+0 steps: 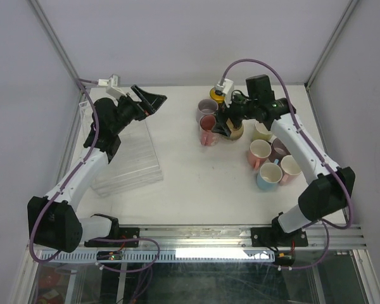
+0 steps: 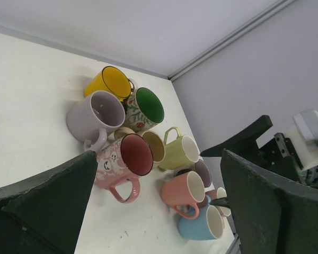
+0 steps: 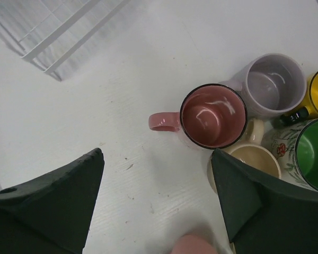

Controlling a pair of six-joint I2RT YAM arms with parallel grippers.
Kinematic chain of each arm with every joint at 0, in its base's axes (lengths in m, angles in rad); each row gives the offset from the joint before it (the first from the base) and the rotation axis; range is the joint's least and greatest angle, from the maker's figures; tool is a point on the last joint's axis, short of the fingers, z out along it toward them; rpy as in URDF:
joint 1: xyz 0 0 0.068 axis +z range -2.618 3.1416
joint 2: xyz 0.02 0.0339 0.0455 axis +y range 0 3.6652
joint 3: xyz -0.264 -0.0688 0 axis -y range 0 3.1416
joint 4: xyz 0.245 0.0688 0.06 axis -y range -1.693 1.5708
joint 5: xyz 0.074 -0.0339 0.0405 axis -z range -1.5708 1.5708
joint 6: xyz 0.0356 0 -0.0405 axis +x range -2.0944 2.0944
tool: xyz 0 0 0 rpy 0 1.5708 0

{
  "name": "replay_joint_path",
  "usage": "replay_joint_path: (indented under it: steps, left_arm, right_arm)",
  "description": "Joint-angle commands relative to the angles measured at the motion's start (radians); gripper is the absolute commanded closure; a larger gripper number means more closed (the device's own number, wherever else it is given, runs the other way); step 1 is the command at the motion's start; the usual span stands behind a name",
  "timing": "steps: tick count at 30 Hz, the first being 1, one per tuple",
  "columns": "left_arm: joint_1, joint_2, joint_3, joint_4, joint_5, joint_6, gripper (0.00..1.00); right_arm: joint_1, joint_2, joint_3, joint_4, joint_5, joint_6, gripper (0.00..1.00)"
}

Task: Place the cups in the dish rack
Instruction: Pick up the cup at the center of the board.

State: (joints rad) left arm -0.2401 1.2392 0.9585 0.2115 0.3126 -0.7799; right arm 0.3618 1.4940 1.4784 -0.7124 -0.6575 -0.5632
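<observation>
The cups stand in two groups at the table's right. Near the back are a lilac cup (image 1: 207, 107), a pink cup (image 1: 208, 132) and a yellow cup (image 1: 216, 96). Nearer the front are a cream-lined cup (image 1: 259, 152) and a light blue cup (image 1: 268, 176). My right gripper (image 1: 223, 125) hangs open over the back group. In its wrist view the pink cup (image 3: 212, 116) sits just ahead of the open gripper (image 3: 156, 164), with a beige cup (image 3: 253, 159) under the right finger. The white dish rack (image 1: 128, 158) lies at the left. Above its far end my left gripper (image 1: 153, 101) is open and holds nothing.
The left wrist view looks across at the cups: yellow (image 2: 108, 82), lilac (image 2: 94, 114), green-lined floral (image 2: 147, 106), pink (image 2: 124, 159), salmon (image 2: 184, 193) and blue (image 2: 200, 225). Enclosure walls stand close behind the table. The rack's corner (image 3: 53, 32) shows top left in the right wrist view.
</observation>
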Motion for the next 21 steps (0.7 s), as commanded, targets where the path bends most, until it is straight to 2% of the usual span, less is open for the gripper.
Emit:
replay_joint_path:
  steps: [1, 5, 10, 16, 21]
  left_arm:
    - [0.019, -0.014, 0.022, 0.045, -0.034, -0.029, 0.02]
    - [0.026, -0.039, 0.012, 0.01, -0.064, -0.032, 0.02]
    - [0.035, -0.061, 0.009, -0.076, -0.136, -0.032, 0.02]
    - [0.044, -0.073, -0.008, -0.093, -0.154, -0.086, 0.02]
    - [0.045, -0.069, -0.007, -0.101, -0.145, -0.094, 0.03]
  right_arm:
    - [0.056, 0.086, 0.101, 0.011, 0.24, 0.157, 0.2]
    - [0.107, 0.145, 0.11, 0.043, 0.427, 0.239, 0.25]
    - [0.111, 0.251, 0.182, 0.022, 0.552, 0.278, 0.36]
    - [0.11, 0.318, 0.237, 0.031, 0.586, 0.267, 0.42]
    - [0.107, 0.38, 0.278, 0.028, 0.566, 0.227, 0.52]
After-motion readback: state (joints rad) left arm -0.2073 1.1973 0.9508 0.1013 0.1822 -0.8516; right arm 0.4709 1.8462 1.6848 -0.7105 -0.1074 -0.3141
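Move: The pink cup at the center of the board stands about 9 cm ahead of the right hand, 3 cm to its left and some 15 cm below. Beside that cup, the tan cup is about 8 cm to its right and 1 cm farther out; the purple cup stands 9 cm beyond it, and the green cup 9 cm farther out and 10 cm to its right. From the left hand, the pink cup is roughly 4 cm ahead, 18 cm right and 20 cm below. Over the pink cup's rim, on the side next to the tan cup, the right hand comes in forward and down together, some 8 cm each way. It turns clockwise by about 25 degrees while the fingers tip more steeply down and narrow from nearly wide to half open. The left hand backs off about 3 cm to its left. ##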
